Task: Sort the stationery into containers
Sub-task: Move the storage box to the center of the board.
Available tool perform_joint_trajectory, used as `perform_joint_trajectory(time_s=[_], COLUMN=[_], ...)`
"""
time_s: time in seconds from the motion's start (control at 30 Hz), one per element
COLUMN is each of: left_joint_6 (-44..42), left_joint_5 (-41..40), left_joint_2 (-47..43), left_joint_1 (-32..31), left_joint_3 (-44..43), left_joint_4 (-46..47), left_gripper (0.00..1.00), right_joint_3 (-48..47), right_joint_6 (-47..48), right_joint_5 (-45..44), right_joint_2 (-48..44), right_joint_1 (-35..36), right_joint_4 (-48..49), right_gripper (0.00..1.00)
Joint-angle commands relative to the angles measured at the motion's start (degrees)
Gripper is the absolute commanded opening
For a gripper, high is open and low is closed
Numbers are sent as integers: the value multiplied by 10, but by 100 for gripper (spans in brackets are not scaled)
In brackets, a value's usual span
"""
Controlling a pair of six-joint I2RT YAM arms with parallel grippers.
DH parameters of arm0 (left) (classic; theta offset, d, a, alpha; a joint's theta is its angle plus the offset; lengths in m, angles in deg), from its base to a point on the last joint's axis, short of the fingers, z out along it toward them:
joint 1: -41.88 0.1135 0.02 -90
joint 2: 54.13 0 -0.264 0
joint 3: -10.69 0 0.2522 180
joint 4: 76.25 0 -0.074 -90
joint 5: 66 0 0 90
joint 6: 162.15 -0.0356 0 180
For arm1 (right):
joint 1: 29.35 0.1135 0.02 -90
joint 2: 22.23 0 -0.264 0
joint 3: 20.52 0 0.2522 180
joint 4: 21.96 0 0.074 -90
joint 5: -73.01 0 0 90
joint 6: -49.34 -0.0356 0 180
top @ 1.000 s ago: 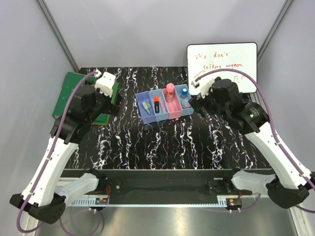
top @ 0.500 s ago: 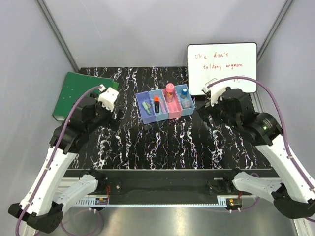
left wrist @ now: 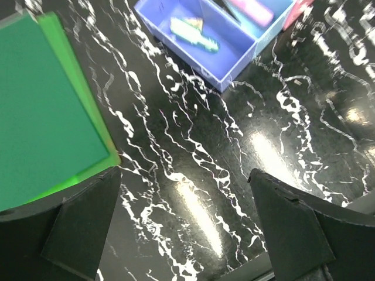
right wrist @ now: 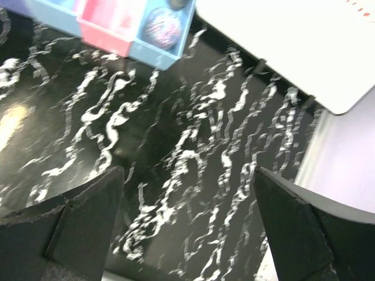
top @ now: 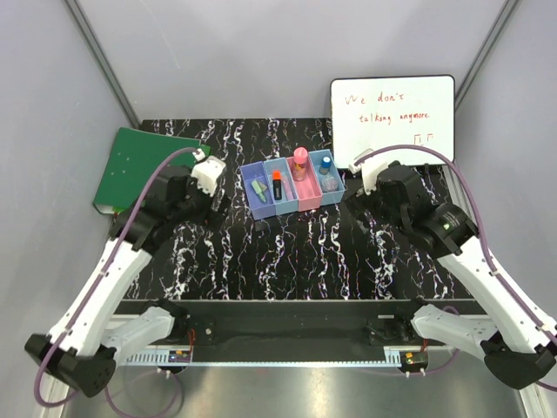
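The containers [top: 292,186] stand as a joined row of four bins at mid-table. The left blue bin [left wrist: 206,48] holds a green highlighter [left wrist: 194,34]. An orange-capped marker [top: 277,184] lies in the second bin. A pink-capped tube [top: 300,162] stands in the pink bin [right wrist: 110,19]. A blue-capped bottle [top: 325,165] and a clear jar [right wrist: 162,26] sit in the light blue bin. My left gripper [left wrist: 183,175] hangs open over bare table left of the row. My right gripper [right wrist: 188,173] is open over bare table to the row's right.
A green binder [top: 139,167] lies at the table's left edge, close to my left fingers [left wrist: 79,225]. A whiteboard [top: 393,117] with red writing leans at the back right, its edge [right wrist: 293,44] just beyond my right gripper. The black marbled table [top: 287,257] stretches toward the arm bases.
My left arm has swung right, off the green binder and toward the bins. The right arm has shifted only slightly beside the row. Both grippers stayed open.
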Motion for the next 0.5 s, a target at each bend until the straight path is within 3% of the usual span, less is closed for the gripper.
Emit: perform_joint_trajectory(time_s=[0.0,0.17,0.47], left_joint_6=[14,-70,-216], left_joint_5=[-40,-149,-104], left_joint_2=[51,131,226], left_joint_1=[-19,-86,-88], left_joint_3=[26,41,7], left_joint_4=[56,109,174], left_gripper=[99,99,99], right_joint_3=[23,23,40], right_joint_6=[43,64,94], right_joint_5=[-70,-75,-83], right_joint_2=[1,13,19], right_joint_1=[-1,-2,-1], right_joint_4=[77,86,94], right_gripper=[100,100,100])
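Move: Ahead and to the right of the left hand, the storage box has its middle about 10 cm farther out, 19 cm to the right and some 18 cm lower; the green marker in its left-end compartment lies about 9 cm ahead and 12 cm right of that hand, the green binder 13 cm ahead and 15 cm left. From the right hand, the box's middle is about 10 cm ahead, 19 cm left and 21 cm below, the whiteboard some 22 cm ahead and 6 cm right. Dropping about 8.5 cm towards the left end of the storage box, the left hand also works forward some 4.5 cm and right 3 cm, most of the descent coming early, while it rolls about 20 degrees so its left side lifts. The right hand eases forward about 2.5 cm at nearly the same height with a slight roll the other way. Both grippers stay wide open and touch nothing. ##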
